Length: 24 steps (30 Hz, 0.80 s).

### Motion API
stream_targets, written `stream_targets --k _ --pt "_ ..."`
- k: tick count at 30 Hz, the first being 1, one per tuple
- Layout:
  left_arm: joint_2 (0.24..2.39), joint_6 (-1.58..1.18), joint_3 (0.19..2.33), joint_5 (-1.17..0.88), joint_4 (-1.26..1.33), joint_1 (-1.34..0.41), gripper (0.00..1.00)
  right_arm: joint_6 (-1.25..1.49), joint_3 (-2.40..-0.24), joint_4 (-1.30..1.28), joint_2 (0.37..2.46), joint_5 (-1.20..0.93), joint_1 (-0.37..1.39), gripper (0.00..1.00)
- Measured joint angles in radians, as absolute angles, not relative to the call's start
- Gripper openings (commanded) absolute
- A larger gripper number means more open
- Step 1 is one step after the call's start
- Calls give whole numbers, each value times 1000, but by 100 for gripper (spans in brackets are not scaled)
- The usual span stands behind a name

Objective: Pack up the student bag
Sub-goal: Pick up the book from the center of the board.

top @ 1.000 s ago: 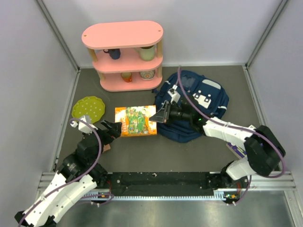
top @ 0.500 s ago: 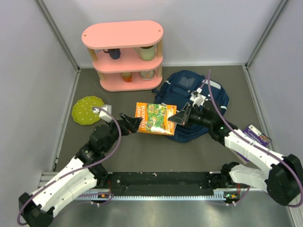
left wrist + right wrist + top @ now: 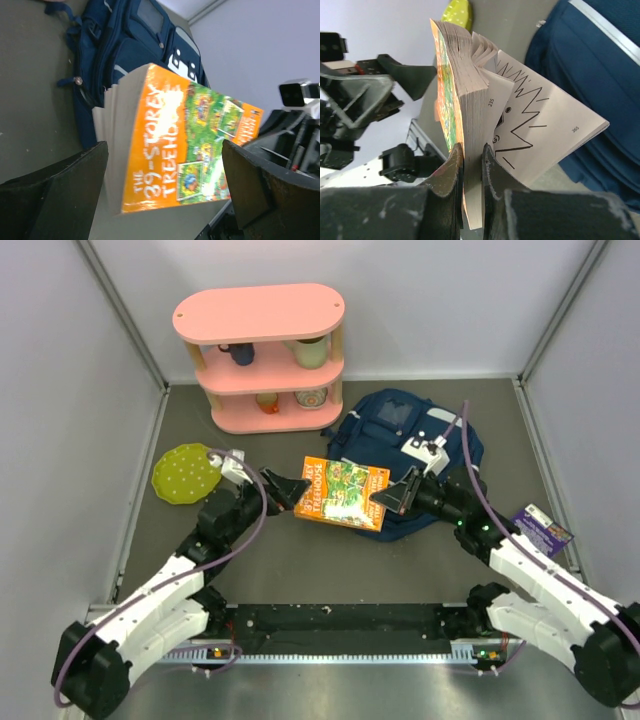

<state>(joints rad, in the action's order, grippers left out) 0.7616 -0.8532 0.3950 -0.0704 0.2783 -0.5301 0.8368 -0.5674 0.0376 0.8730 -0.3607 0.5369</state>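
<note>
The student bag (image 3: 425, 430), navy with white patches, lies flat at the back right of the table. An orange paperback book (image 3: 342, 492) hangs in the air over the bag's left edge. My right gripper (image 3: 388, 500) is shut on the book's right edge. In the right wrist view its fingers (image 3: 451, 165) pinch the cover and a thick block of pages (image 3: 465, 100), while loose back pages fan out over the bag (image 3: 590, 65). My left gripper (image 3: 292, 487) is open at the book's left edge. In the left wrist view the book (image 3: 185, 145) sits just ahead of the wide jaws, with the bag (image 3: 120, 45) behind it.
A pink three-tier shelf (image 3: 260, 355) holding cups stands at the back. A green dotted plate (image 3: 185, 472) lies on the left near my left arm. A purple packet (image 3: 540, 528) lies at the right. Grey walls close in both sides.
The right gripper lifted the book off the table and carried it right, over the bag's edge. The left arm followed it to the right, jaws still open.
</note>
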Motion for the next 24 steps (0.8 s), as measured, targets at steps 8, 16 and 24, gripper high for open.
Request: stream_targets --k 8,16,24 --pt "980 -874 326 -224 482 -520 99 833 -373 91 964 -383 495 0" --pt "1182 -873 304 -355 628 -502 99 828 -321 148 973 -476 413 0" --pt "1350 -885 265 -471 776 -495 99 812 -307 205 1043 -549 351 0"
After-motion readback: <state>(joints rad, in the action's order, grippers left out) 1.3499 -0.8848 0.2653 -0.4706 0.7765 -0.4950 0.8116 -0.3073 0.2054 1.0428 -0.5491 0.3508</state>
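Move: The treehouse book is held up at its right end by the right fingers, its middle some 9 cm left of that hand. The bare board it comes down to lies about 12 cm left and 20 cm below, no farther out. The bag's middle is roughly 18 cm ahead, 6 cm right and 16 cm below. From the open left hand, the book's middle is about 11 cm right and nearly level; the green plate is some 25 cm left, 16 cm ahead and 19 cm below. Down together: the right hand, still pinching the book's right end, sinks about 12 cm towards the board in front of the bag, mostly in a quick first drop, then eases left as it tips down. The left hand sinks as far with fingers kept wide open, moving right towards the book's free left end while turning some 20 degrees clockwise and tipping down. ##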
